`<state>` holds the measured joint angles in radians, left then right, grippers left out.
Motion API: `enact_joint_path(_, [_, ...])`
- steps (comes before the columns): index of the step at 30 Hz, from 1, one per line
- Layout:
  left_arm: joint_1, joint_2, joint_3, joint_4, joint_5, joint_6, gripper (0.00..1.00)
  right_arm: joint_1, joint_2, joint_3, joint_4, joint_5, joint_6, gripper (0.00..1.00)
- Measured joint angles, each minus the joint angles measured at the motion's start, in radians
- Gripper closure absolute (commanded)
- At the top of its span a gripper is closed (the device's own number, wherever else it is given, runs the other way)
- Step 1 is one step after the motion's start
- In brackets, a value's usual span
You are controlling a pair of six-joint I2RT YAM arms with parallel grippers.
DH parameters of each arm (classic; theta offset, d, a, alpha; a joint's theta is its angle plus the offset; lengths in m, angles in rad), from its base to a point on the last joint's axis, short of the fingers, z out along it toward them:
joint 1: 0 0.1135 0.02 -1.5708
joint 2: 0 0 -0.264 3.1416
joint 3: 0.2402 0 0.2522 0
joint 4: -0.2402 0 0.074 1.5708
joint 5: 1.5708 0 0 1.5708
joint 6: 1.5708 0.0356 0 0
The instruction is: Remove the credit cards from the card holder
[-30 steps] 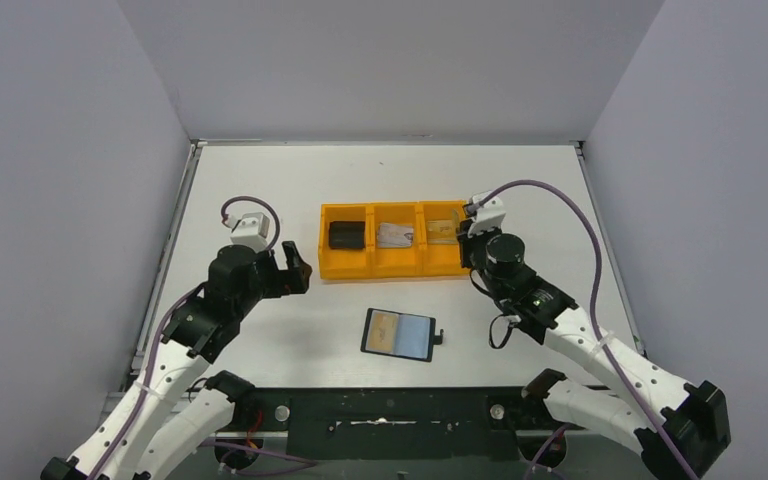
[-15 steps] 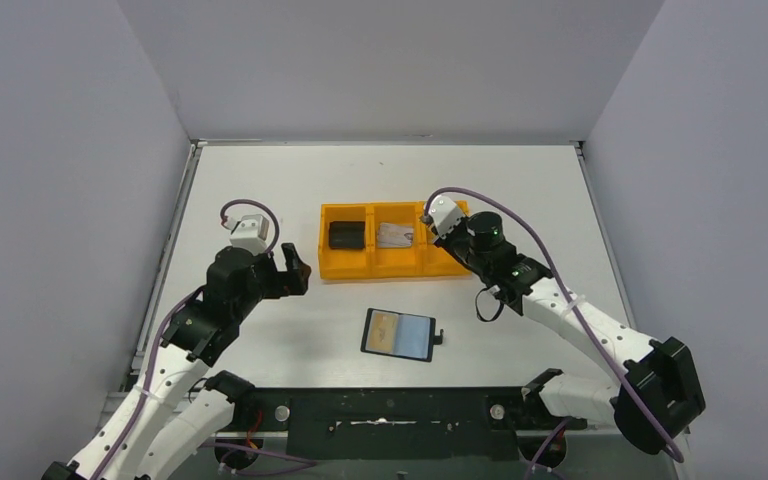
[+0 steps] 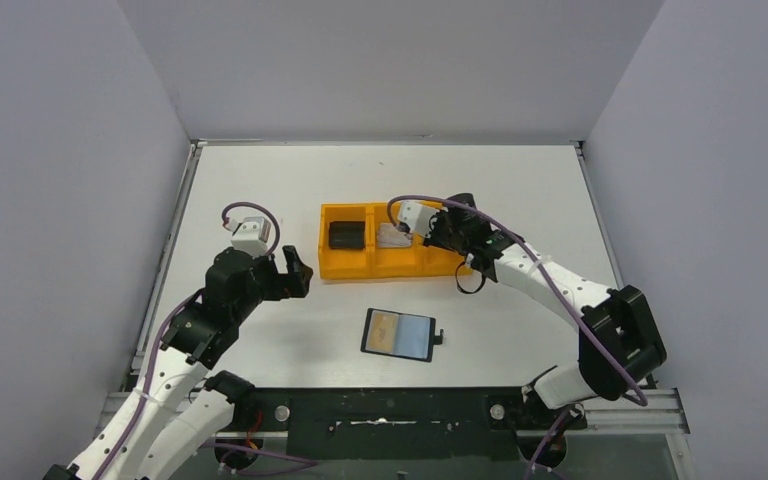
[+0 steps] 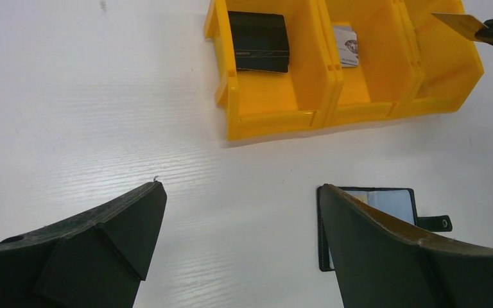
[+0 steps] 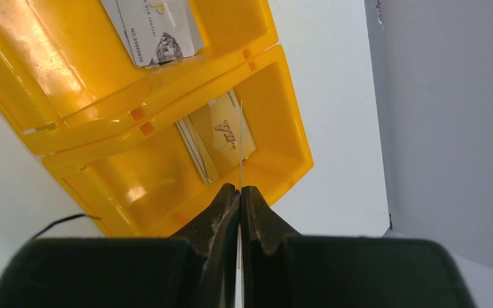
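The card holder [image 3: 398, 334] lies open on the table in front of the orange tray [image 3: 343, 268], with a gold-tinted patch in its left pocket. My right gripper [image 3: 438, 232] is over the tray's right compartment, shut on a thin gold card [image 5: 241, 141] seen edge-on; the same card [image 4: 452, 22] shows in the left wrist view. Another gold card [image 5: 228, 131] lies in that compartment. A silvery-grey card [image 3: 394, 236] lies in the middle compartment. My left gripper [image 3: 295, 272] is open and empty, left of the tray.
Flat black cards lie in the tray's left compartment. The card holder's tab [image 4: 438, 222] points right. Grey walls close in the table on three sides.
My right arm has swung left from the tray's right end to over its right compartment, the card still in its grip. The left arm has barely moved.
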<state>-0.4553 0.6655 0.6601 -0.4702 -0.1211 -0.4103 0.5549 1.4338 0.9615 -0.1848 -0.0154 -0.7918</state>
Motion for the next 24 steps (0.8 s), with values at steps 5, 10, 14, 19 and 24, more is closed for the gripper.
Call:
enact_joint_path(5, [0.000,-0.004,0.000,0.003,0.006,0.001,0.07,0.000,0.076,0.039,-0.029,0.007,-0.081,1.00])
enact_joint_path(10, [0.000,-0.004,0.000,0.003,0.014,0.002,0.07,-0.010,0.149,0.063,-0.045,0.007,-0.135,1.00])
enact_joint_path(14, [0.000,-0.004,-0.001,0.003,0.021,0.003,0.07,-0.027,0.192,0.067,-0.047,0.002,-0.170,1.00])
enact_joint_path(19, [0.000,-0.004,-0.003,0.003,0.026,0.003,0.07,-0.049,0.212,0.071,-0.032,-0.012,-0.203,1.00])
enact_joint_path(24, [0.000,-0.003,-0.003,0.003,0.032,0.004,0.07,-0.074,0.259,0.103,-0.007,-0.032,-0.250,1.00])
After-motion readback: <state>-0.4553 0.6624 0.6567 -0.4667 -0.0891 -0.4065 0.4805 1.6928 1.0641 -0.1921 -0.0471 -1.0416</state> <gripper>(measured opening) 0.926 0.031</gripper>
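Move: The right hand grips a gold card, edge-on, over the bin's right compartment; the gold card stack there lies about 5 cm ahead, 4 cm to its left and 11 cm below. From that hand, the silver cards in the middle compartment are also 5 cm ahead but 16 cm left, and the open card holder is some 20 cm back and 15 cm left. From the left hand the gold stack is about 12 cm ahead, 36 cm right. Still pinching its card, the right hand sinks about 6 cm into the right compartment, then pushes some 4 cm forward. ##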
